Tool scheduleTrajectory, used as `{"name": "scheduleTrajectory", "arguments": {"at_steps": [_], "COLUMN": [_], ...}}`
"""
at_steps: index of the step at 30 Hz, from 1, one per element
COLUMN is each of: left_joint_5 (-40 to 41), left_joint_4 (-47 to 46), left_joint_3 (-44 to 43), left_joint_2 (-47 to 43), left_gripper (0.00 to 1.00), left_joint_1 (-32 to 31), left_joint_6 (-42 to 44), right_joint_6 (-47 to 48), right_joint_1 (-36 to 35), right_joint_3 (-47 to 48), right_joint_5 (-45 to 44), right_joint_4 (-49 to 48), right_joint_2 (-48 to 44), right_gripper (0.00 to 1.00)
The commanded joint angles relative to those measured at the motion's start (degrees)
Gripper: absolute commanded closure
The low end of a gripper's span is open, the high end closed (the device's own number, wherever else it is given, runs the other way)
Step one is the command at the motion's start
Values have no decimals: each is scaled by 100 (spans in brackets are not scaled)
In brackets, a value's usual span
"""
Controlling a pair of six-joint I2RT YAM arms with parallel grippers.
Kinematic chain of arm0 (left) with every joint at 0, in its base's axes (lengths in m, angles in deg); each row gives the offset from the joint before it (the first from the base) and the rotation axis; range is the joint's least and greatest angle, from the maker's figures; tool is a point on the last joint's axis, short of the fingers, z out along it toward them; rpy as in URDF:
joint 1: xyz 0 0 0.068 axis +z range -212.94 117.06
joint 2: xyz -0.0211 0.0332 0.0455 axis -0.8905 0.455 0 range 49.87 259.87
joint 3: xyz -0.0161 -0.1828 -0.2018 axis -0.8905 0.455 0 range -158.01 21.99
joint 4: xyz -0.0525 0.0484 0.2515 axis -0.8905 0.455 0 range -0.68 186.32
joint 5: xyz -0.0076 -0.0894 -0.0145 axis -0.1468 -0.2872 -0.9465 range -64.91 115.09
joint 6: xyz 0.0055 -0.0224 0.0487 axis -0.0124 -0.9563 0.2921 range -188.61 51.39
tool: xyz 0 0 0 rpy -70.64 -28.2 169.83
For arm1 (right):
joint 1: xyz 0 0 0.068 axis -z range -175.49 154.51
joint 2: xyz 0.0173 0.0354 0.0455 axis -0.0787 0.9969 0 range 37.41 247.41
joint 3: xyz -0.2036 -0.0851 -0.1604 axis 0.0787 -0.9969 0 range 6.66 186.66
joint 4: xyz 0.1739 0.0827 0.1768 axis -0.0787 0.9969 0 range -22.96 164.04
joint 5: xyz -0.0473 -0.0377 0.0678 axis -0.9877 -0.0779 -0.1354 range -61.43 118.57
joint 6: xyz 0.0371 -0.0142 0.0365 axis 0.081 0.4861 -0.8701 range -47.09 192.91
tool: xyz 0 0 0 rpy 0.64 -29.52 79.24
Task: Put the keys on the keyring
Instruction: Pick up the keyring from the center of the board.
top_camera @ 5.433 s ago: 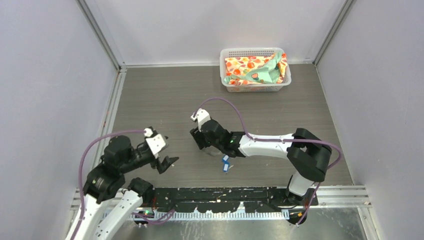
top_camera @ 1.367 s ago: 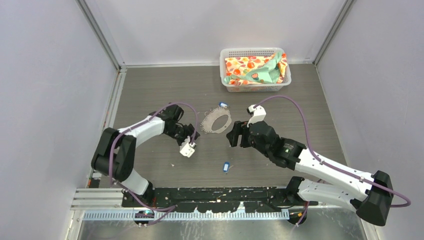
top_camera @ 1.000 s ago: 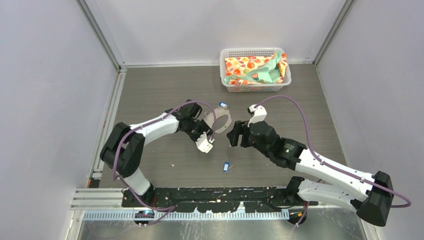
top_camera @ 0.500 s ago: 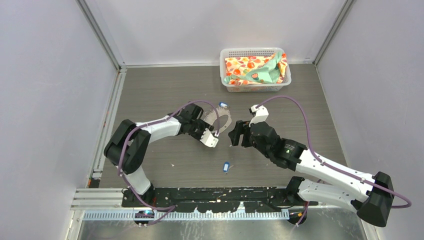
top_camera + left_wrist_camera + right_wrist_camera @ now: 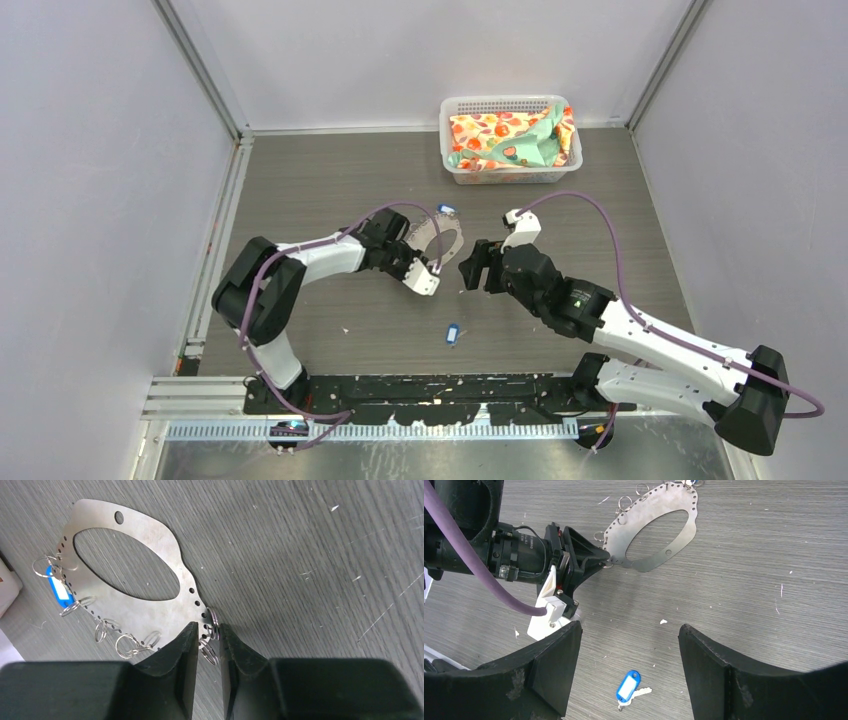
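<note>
The keyring [image 5: 441,238] is a flat silvery oval plate with a big opening and small split rings along its edge, lying mid-table. One blue-headed key [image 5: 446,209] sits at its far edge, and hangs on a ring in the left wrist view [image 5: 59,587]. The other key [image 5: 452,332] lies loose nearer the arm bases [image 5: 628,687]. My left gripper [image 5: 207,630] is down at the keyring's [image 5: 145,610] near edge. Its jaws stand a narrow gap apart around two small rings. My right gripper [image 5: 629,630] hovers wide open to the right of the keyring [image 5: 651,562], holding nothing.
A white basket [image 5: 510,172] holding a flowered cloth [image 5: 505,140] stands at the back right. Metal rails and grey walls border the wood-grain table. Both arms reach toward the middle, their purple cables arching above them.
My left gripper has swung right from the table's left side to the keyring's near edge, and its jaws have narrowed. The right arm has moved up and to the right.
</note>
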Motion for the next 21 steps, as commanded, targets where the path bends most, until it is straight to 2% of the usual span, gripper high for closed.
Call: {"name": "scheduleTrajectory", "arguments": {"at_steps": [1, 8, 13, 17, 21], "left_joint_5": [3, 108, 217, 306, 272], "left_joint_4": [-87, -87, -44, 462, 949], "left_joint_3": [-118, -333, -518, -977, -1255], "left_joint_2": [96, 93, -39, -213, -659], "left_gripper": [78, 99, 100, 100, 100], "left_joint_1": [-46, -55, -57, -7, 31], "left_joint_6": [-283, -1006, -1939, -2811, -3173], "right_joint_6": [-128, -151, -87, 81, 455], "right_joint_1": [34, 48, 57, 53, 65], "right_joint_3": [25, 41, 80, 146, 273], "right_joint_5": [-153, -133, -130, -96, 41], "right_joint_4": [-39, -31, -31, -41, -106], "right_joint_2": [-114, -134, -174, -259, -418], "right_gripper": [24, 25, 25, 25, 24]}}
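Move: The left fingers, partly open and just above the table, straddle the near-left corner of the metal keyring, whose middle lies about 4 cm ahead and 4 cm to the right, 1 cm lower. The blue tag already on the keyring lies about 10 cm ahead and 6 cm right; the loose blue-tagged key is some 15 cm back and 7 cm right. From the idle right hand the keyring's middle is about 13 cm ahead, 5 cm left and 17 cm down. The left fingers shut on the near corner of the keyring plate and pinch it, the hand staying almost in place. Once closed, the hand lifts with quickening speed, about 3.5 cm up and nearly 2 cm forward, while turning some 20 degrees counter-clockwise with the corner still gripped. ##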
